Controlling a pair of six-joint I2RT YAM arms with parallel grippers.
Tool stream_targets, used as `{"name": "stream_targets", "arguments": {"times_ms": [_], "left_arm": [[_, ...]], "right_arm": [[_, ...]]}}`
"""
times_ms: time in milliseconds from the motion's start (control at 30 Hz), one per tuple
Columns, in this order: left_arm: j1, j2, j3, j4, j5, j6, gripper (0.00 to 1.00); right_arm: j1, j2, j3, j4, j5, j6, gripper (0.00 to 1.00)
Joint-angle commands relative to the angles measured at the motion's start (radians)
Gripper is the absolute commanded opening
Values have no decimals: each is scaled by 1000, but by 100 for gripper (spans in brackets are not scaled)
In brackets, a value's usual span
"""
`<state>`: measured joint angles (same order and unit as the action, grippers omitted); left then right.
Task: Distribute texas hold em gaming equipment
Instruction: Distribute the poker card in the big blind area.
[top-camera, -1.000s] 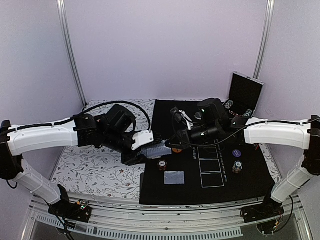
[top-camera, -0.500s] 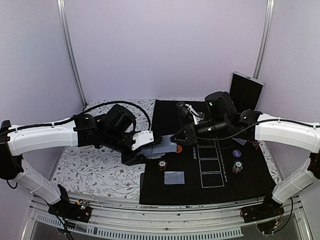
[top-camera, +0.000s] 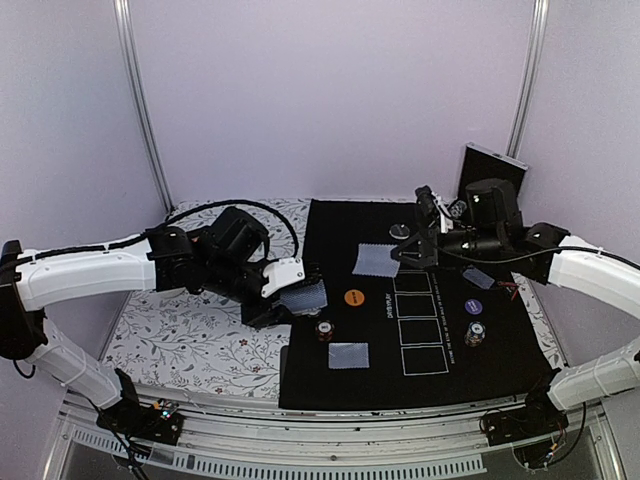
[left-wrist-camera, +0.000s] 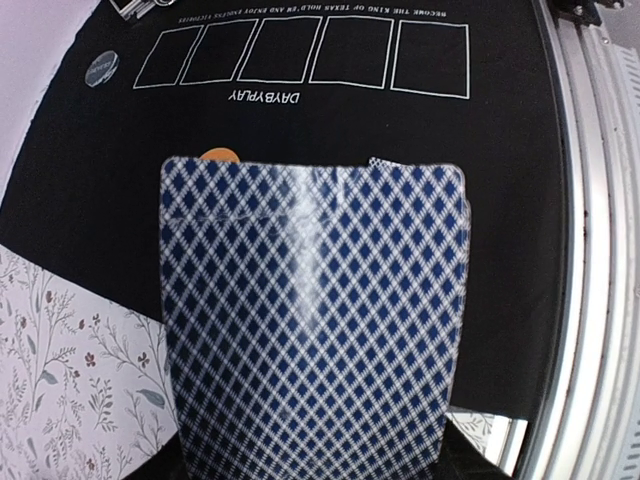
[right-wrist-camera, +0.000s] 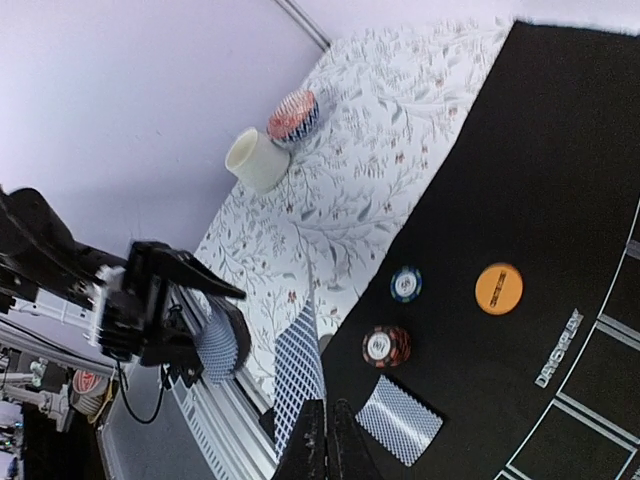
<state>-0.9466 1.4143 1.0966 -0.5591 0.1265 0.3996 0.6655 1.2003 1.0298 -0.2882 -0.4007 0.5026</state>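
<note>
My left gripper (top-camera: 287, 300) is shut on a deck of blue-diamond-backed playing cards (top-camera: 305, 295) over the black mat's left edge. That deck (left-wrist-camera: 315, 320) fills the left wrist view and hides the fingers. Over the middle of the mat, my right gripper (top-camera: 407, 250) is shut on a single card (top-camera: 375, 261). The card (right-wrist-camera: 300, 375) sticks out edge-on from my pinched fingertips (right-wrist-camera: 318, 445). Another card (top-camera: 348, 355) lies face down near the front. On the mat sit an orange disc (top-camera: 353, 297), a purple disc (top-camera: 473, 307), a red-black chip stack (right-wrist-camera: 385, 345) and a blue chip (right-wrist-camera: 405, 284).
The black mat (top-camera: 440, 385) carries a row of white card boxes (top-camera: 418, 330). An open black case (top-camera: 490, 180) stands at the back right. A white cup (right-wrist-camera: 257, 160) and a patterned round object (right-wrist-camera: 293, 115) sit on the floral cloth (top-camera: 190, 340) at the far left.
My right gripper has pulled away from the deck, rightwards and back across the mat, carrying one card. The left arm and its deck have barely moved.
</note>
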Motion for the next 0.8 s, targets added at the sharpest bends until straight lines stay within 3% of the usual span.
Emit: {"name": "stream_targets", "arguments": {"times_ms": [0, 167, 367, 533, 767], "left_arm": [[24, 20, 21, 20, 34, -1, 55], [29, 19, 14, 18, 28, -4, 55], [31, 17, 14, 18, 35, -3, 55], [33, 9, 10, 19, 28, -1, 55], [35, 0, 8, 20, 31, -1, 55]], "right_arm": [[12, 114, -174, 88, -108, 59, 2], [98, 203, -355, 397, -173, 179, 2], [148, 348, -425, 638, -189, 290, 2], [161, 432, -433, 710, -208, 328, 2], [164, 447, -445, 685, -182, 330, 2]]}}
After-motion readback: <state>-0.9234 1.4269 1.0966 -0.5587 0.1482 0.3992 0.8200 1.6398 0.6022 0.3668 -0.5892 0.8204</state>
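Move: The right hand already pinches a card above the mat, bound for the big blind area, where a first poker card lies some 7 cm back, 9 cm to its left and 26 cm below. The red chip stack stands about 5 cm to the left of that lying card and 5 cm farther out; the orange disc lies roughly 14 cm straight out from the card. From the left hand, the lying card is about 13 cm to the right, 3 cm back and 16 cm down. The right hand swoops down about 21 cm, drawing back some 7 cm towards the poker card lying in the big blind area, fast at first; as the drop eases off it slides around 5 cm left, stopping low on the card's right side. Its shut fingers keep their pinch on the held card while the wrist tips them down by nearly 30 degrees and turns a little counter-clockwise, and the left hand goes on holding the deck almost still. ##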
